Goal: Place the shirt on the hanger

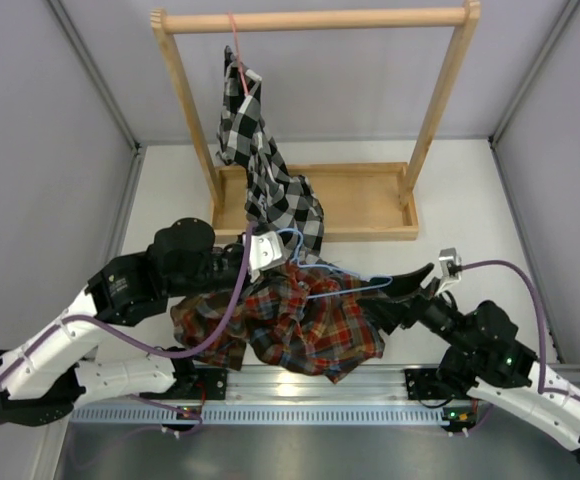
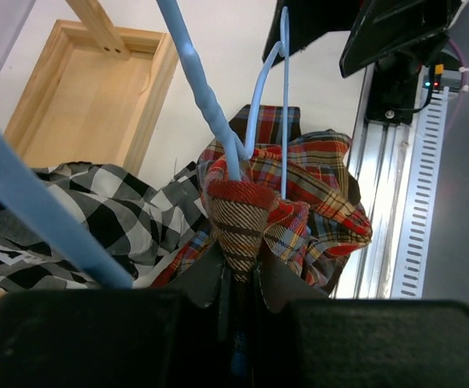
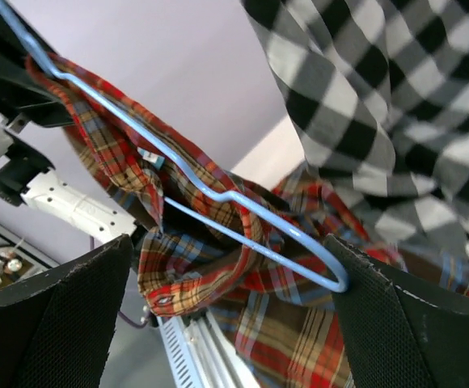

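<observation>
The plaid shirt (image 1: pixel 280 325) hangs bunched from my left gripper above the table's near edge, between the two arms. The light-blue hanger (image 1: pixel 342 280) rests across its top, one shoulder threaded into the fabric. My left gripper (image 1: pixel 262 250) is shut on a fold of the shirt (image 2: pixel 315 194) near the collar; the hanger (image 2: pixel 210 105) wire runs into that fold, and blue shows between the jaws (image 2: pixel 238 275). My right gripper (image 1: pixel 410 285) is open at the hanger's right end. In the right wrist view the hanger's (image 3: pixel 218 194) rounded corner touches the right finger (image 3: pixel 412 323), with shirt (image 3: pixel 299 339) behind the open jaws (image 3: pixel 228 242).
A wooden rack (image 1: pixel 310 18) stands at the back on a wooden base tray (image 1: pixel 370 200). A black-and-white checked shirt (image 1: pixel 270 170) hangs from it on a pink-red hanger (image 1: pixel 235 50), its tail reaching down to my left gripper. A metal rail (image 1: pixel 300 385) runs along the near edge.
</observation>
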### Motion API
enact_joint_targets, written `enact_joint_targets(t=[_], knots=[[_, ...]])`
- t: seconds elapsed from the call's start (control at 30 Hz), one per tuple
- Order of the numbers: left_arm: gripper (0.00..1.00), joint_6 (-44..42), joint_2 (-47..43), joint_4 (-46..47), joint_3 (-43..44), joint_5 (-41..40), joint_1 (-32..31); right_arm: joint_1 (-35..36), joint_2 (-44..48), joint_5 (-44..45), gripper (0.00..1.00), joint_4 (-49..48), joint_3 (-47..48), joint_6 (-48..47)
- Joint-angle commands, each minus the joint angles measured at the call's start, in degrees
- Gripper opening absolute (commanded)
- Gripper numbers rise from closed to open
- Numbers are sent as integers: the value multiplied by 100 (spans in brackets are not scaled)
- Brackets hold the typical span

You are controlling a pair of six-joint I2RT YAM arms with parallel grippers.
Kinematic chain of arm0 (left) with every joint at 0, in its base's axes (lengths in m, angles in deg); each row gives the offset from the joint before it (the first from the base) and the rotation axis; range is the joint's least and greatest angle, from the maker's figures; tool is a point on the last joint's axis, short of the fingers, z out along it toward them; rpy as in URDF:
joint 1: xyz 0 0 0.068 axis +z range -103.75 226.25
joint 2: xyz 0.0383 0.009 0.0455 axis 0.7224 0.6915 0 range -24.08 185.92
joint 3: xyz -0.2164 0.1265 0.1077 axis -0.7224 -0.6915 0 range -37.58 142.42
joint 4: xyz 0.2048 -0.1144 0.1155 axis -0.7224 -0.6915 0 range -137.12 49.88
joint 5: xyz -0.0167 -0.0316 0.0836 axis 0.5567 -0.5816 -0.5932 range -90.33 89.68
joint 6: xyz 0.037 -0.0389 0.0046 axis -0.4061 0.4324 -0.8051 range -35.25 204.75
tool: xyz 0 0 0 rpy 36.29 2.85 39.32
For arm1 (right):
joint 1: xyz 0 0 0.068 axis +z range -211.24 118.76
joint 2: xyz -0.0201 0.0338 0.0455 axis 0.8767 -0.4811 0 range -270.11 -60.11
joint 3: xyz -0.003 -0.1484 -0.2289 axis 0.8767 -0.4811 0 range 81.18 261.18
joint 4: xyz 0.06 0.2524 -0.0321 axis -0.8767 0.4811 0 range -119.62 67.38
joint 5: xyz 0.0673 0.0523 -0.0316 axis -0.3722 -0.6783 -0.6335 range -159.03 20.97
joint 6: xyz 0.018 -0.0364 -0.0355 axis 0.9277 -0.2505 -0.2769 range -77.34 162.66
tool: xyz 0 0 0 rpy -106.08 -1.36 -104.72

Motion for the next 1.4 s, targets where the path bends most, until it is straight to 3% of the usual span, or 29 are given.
enact_joint_targets(t=[0.0, 0.17, 0.23, 0.4, 0.57, 0.83, 1.13, 1.37], knots=[[0, 289, -296, 1394, -548, -422, 22, 78, -121, 102, 94, 167, -107, 939], [0, 412, -561, 2161, -1191, -1570, 31, 86, -926, -258, 84, -772, -317, 1711], [0, 447, -605, 2406, -1419, -1678, 31, 95, -1350, -268, 79, -967, -371, 1853], [0, 491, -579, 2434, -1666, -1476, 31, 262, -2186, 400, 74, -1345, -529, 2039], [0, 474, -596, 2469, -1815, -1503, 31, 332, -2423, 181, 72, -2092, -687, 2048], [0, 421, -535, 2522, -1807, -1441, 31, 841, -2995, 488, 57, -2611, -626, 2205], [0, 368, -579, 2566, -1851, -1512, 31, 1940, -4145, 1771, 40, -3041, -415, 2566], [0, 394, -623, 2557, -1868, -1336, 31, 2055, -4270, 2483, 35, -3095, -362, 2426]])
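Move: From my right hand, wide open, the loose front fold of the tartan shirt that I go for hangs about 11 cm left, 3 cm back and 12 cm lower. The blue hanger's free end is still between those fingers, almost at the hand point. The hem of the black-and-white shirt is some 25 cm ahead and 18 cm left, about 15 cm below. From my left hand, the fold hangs about 7 cm right, 3 cm back and 18 cm below. I drop my right hand away from the hanger's end, about 13 cm down and 10 cm left towards the hanging tartan fold, first mostly down, then more left and slightly back. Its fingertips tip down some 30 degrees while the fingers close from wide open to about a third. My left hand keeps its pinch on the collar with the hanger in it, easing 5 cm forward and 4 cm down with a small counter-clockwise turn, then holds. ##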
